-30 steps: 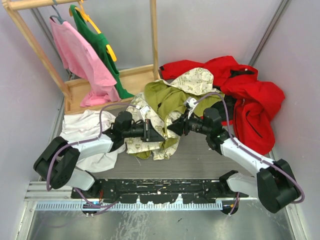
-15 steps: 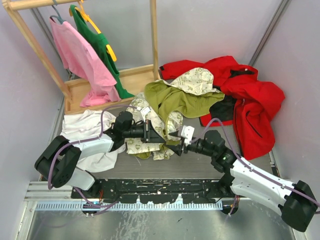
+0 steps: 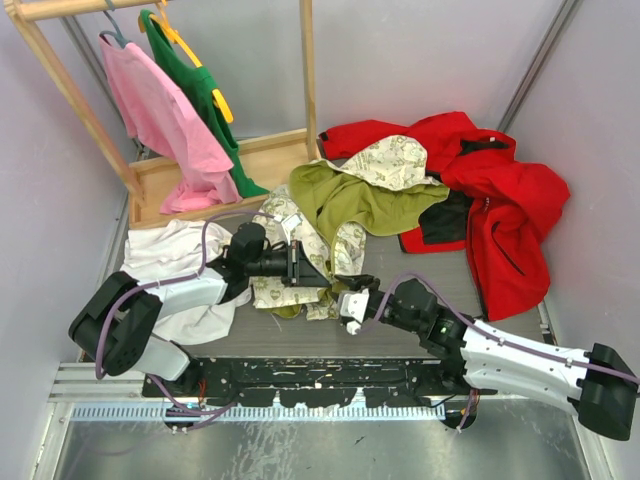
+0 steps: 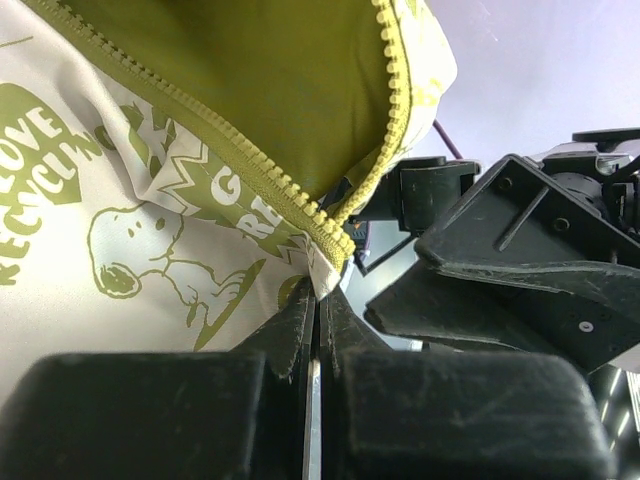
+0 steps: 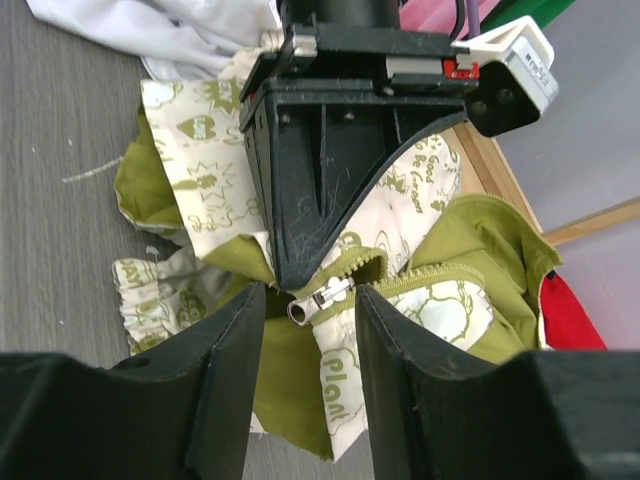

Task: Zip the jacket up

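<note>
The jacket [image 3: 350, 195], olive-green with a cream printed lining, lies crumpled mid-table. My left gripper [image 3: 318, 272] is shut on its bottom corner, where the zipper teeth [image 4: 250, 170] end; the left wrist view shows the cream cloth pinched between the jaws [image 4: 318, 300]. My right gripper [image 3: 342, 298] faces it from the right, open. In the right wrist view the silver zipper pull [image 5: 320, 296] lies between its fingertips [image 5: 310, 300], touching neither finger, just below the left gripper's tip [image 5: 300, 262].
A bright red jacket [image 3: 500, 200] lies at the back right, touching the olive one. A white garment [image 3: 165, 255] sits under the left arm. A wooden rack [image 3: 270, 155] at the back left holds a pink shirt [image 3: 160, 110] and a green shirt [image 3: 205, 95].
My right gripper has shifted slightly toward the table's near edge and turned, and is still at the jacket, facing the left gripper's tip. The olive cloth has settled. The left gripper kept still.
</note>
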Action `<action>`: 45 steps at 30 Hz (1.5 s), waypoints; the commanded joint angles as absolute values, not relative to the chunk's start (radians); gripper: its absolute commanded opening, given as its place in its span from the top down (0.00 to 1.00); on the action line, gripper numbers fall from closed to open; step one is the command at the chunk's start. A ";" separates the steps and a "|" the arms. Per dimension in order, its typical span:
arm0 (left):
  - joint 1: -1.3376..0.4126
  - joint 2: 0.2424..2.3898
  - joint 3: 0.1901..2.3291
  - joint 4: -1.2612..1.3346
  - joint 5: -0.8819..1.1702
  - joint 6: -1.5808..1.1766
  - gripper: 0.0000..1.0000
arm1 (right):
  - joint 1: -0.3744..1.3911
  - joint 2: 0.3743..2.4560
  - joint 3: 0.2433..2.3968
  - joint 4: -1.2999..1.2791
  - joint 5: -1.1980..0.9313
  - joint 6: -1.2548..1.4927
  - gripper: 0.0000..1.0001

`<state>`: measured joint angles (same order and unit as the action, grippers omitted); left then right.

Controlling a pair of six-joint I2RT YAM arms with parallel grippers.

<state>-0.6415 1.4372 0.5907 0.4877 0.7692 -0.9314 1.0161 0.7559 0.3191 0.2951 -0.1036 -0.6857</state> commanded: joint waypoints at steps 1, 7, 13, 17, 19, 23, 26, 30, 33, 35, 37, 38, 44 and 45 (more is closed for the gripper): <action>-0.639 1.392 0.635 0.466 0.798 -0.912 1.00 | 1.049 0.758 0.298 0.363 0.007 -0.812 0.56; -0.639 1.394 0.637 0.459 0.797 -0.908 1.00 | 1.077 0.785 0.299 0.360 0.061 -0.861 0.59; -0.639 1.395 0.640 0.449 0.801 -0.904 1.00 | 1.099 0.839 0.300 0.388 0.100 -0.900 0.59; -0.641 1.394 0.637 0.449 0.802 -0.904 1.00 | 1.107 0.855 0.295 0.417 0.122 -0.923 0.59; -0.641 1.394 0.637 0.447 0.805 -0.904 1.00 | 1.109 0.865 0.288 0.441 0.133 -0.932 0.60; -0.641 1.392 0.636 0.447 0.807 -0.905 1.00 | 1.114 0.893 0.285 0.483 0.143 -0.952 0.60; -0.641 1.389 0.634 0.448 0.808 -0.905 1.00 | 1.122 0.917 0.294 0.479 0.149 -0.961 0.59; -0.641 1.385 0.629 0.447 0.807 -0.905 1.00 | 1.134 0.938 0.298 0.477 0.162 -0.969 0.59; -0.641 1.380 0.626 0.448 0.806 -0.906 1.00 | 1.139 0.938 0.298 0.477 0.175 -0.980 0.60; -0.641 1.378 0.623 0.444 0.805 -0.903 1.00 | 1.145 0.937 0.299 0.480 0.194 -0.990 0.63; -0.641 1.375 0.621 0.432 0.805 -0.897 1.00 | 1.148 0.936 0.300 0.484 0.204 -0.997 0.68; -0.641 1.374 0.621 0.427 0.805 -0.892 1.00 | 1.149 0.934 0.300 0.488 0.207 -0.998 0.70; -0.641 1.358 0.618 0.354 0.785 -0.847 1.00 | 1.151 0.918 0.318 0.472 0.189 -0.970 0.79; -0.641 1.355 0.618 0.339 0.781 -0.837 1.00 | 1.150 0.915 0.320 0.471 0.186 -0.967 0.80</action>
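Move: The zipper pull lies about 2 cm ahead of the open right gripper, 3 cm to its left and 3 cm below. The left fingertips, already pinching the jacket's bottom zipper corner, are about 2 cm ahead, 5 cm left and 3 cm below; the gathered cuff hangs some 2 cm back, 5 cm left and 12 cm lower. From the left gripper the pull is roughly 2 cm right and level in height, neither ahead nor back. Lower the right gripper about 3 cm and ease it 2 cm forward to the zipper pull at the left fingertips, rolling the wrist some 20 degrees counter-clockwise as seen from behind the hand. Once there, close the fingers to about half their starting gap, bringing the tips in around the pull's end. Keep the left gripper shut and nearly still on the zipper corner. ##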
